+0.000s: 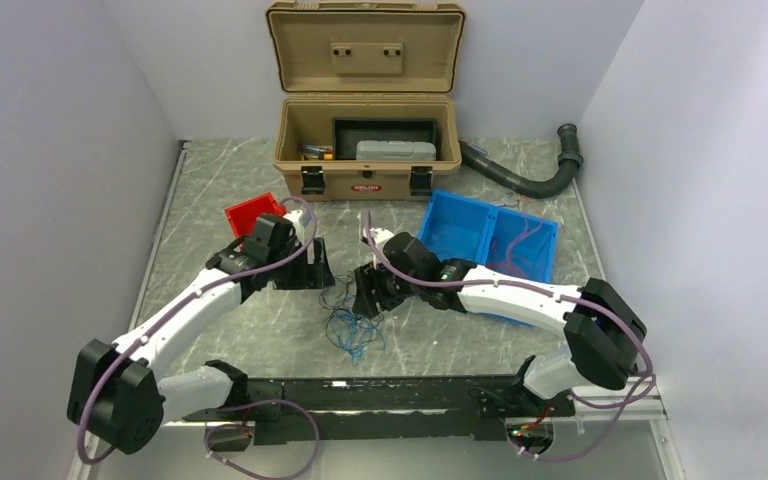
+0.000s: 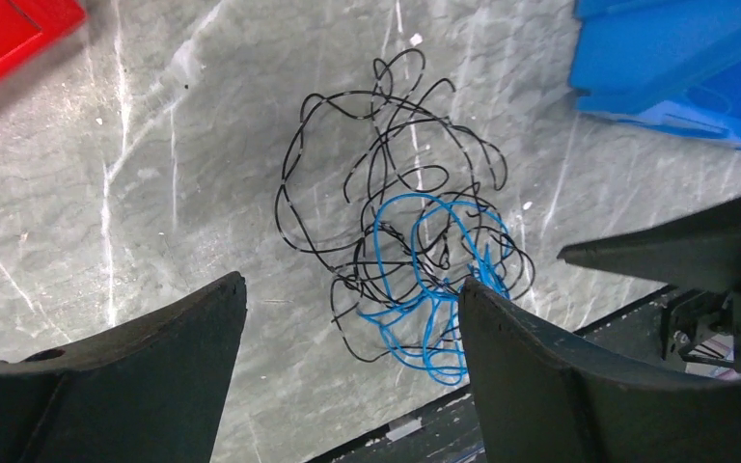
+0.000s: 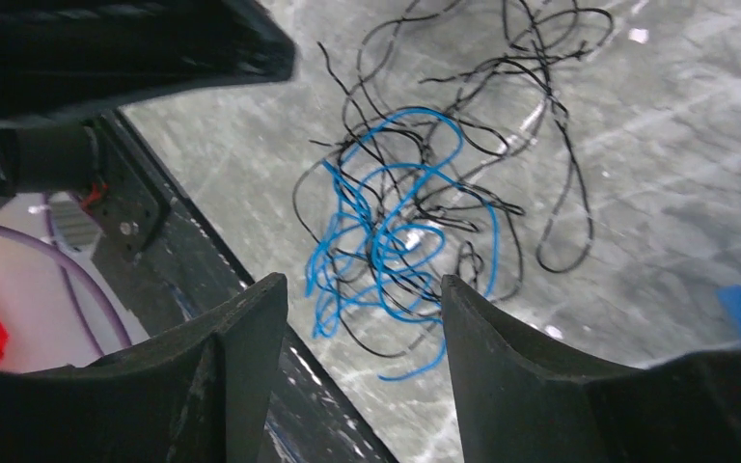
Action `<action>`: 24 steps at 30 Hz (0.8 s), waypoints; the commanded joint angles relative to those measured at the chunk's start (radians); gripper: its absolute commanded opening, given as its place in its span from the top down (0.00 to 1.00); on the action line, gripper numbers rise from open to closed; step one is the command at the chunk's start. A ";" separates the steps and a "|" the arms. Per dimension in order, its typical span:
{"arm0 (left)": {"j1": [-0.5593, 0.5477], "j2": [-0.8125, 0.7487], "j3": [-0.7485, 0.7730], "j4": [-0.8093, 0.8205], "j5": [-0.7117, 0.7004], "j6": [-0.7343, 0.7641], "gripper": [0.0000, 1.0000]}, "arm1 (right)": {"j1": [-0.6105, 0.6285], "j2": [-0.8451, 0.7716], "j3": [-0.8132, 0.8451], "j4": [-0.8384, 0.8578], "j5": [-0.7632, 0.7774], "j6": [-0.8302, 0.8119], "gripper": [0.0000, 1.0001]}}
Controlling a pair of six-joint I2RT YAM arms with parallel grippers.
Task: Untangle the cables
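The cables (image 1: pixel 350 320) are a small tangle of thin blue and black wires lying on the grey marbled table between the two arms. In the left wrist view the cables (image 2: pixel 400 246) lie ahead of my open, empty left gripper (image 2: pixel 352 289). In the right wrist view the cables (image 3: pixel 415 207) lie just beyond my open, empty right gripper (image 3: pixel 362 289). From above, the left gripper (image 1: pixel 315 272) is just left of the tangle's top and the right gripper (image 1: pixel 370 295) just right of it. Thin red wires (image 1: pixel 530 240) lie in the blue bin.
A blue two-compartment bin (image 1: pixel 490 240) stands at the right and a red bin (image 1: pixel 250 215) at the left. An open tan toolbox (image 1: pixel 365 150) stands at the back, a black corrugated hose (image 1: pixel 520 175) to its right. A black rail (image 1: pixel 390 400) runs along the near edge.
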 commanded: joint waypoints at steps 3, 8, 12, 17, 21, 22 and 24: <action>0.003 0.068 0.000 0.091 0.011 -0.017 0.18 | 0.027 0.062 0.014 0.138 -0.020 0.092 0.37; 0.004 0.071 0.010 0.071 -0.041 -0.022 0.16 | 0.044 0.142 0.026 0.141 -0.003 0.117 0.43; 0.004 0.048 0.015 0.050 -0.077 -0.013 0.17 | 0.060 0.145 0.019 0.131 0.022 0.126 0.63; 0.004 0.023 -0.002 0.074 -0.053 0.006 0.19 | 0.063 -0.050 -0.076 0.178 0.058 0.137 1.00; 0.002 -0.017 -0.025 0.114 -0.033 0.001 0.19 | 0.064 -0.161 -0.085 0.108 0.076 0.072 1.00; 0.003 -0.033 -0.038 0.139 -0.019 -0.001 0.19 | 0.063 -0.179 -0.084 0.084 0.067 0.051 1.00; 0.001 -0.056 -0.062 0.191 0.022 0.000 0.20 | 0.063 -0.208 -0.084 0.056 0.031 0.003 1.00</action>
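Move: The loose blue cable bundle lies about 5 cm below my right hand, some 3 cm back and 2 cm to its left. The black cable tangle, partly under the blue, is about 1 cm ahead and 4 cm left of that hand, just as low. The blue bin's middle is roughly 26 cm to the right and 11 cm farther out. From my left hand the blue cable is about 8 cm back, 5 cm right and 7 cm below. I sink my open right hand about 5 cm onto the blue cable, sliding 2 cm left and slightly back. There I shut the fingers and pinch some blue strands, then draw them up about 8 cm, easing back to the right. My left hand, fingers wide open, dips some 2 cm beside the black tangle and rises again. ##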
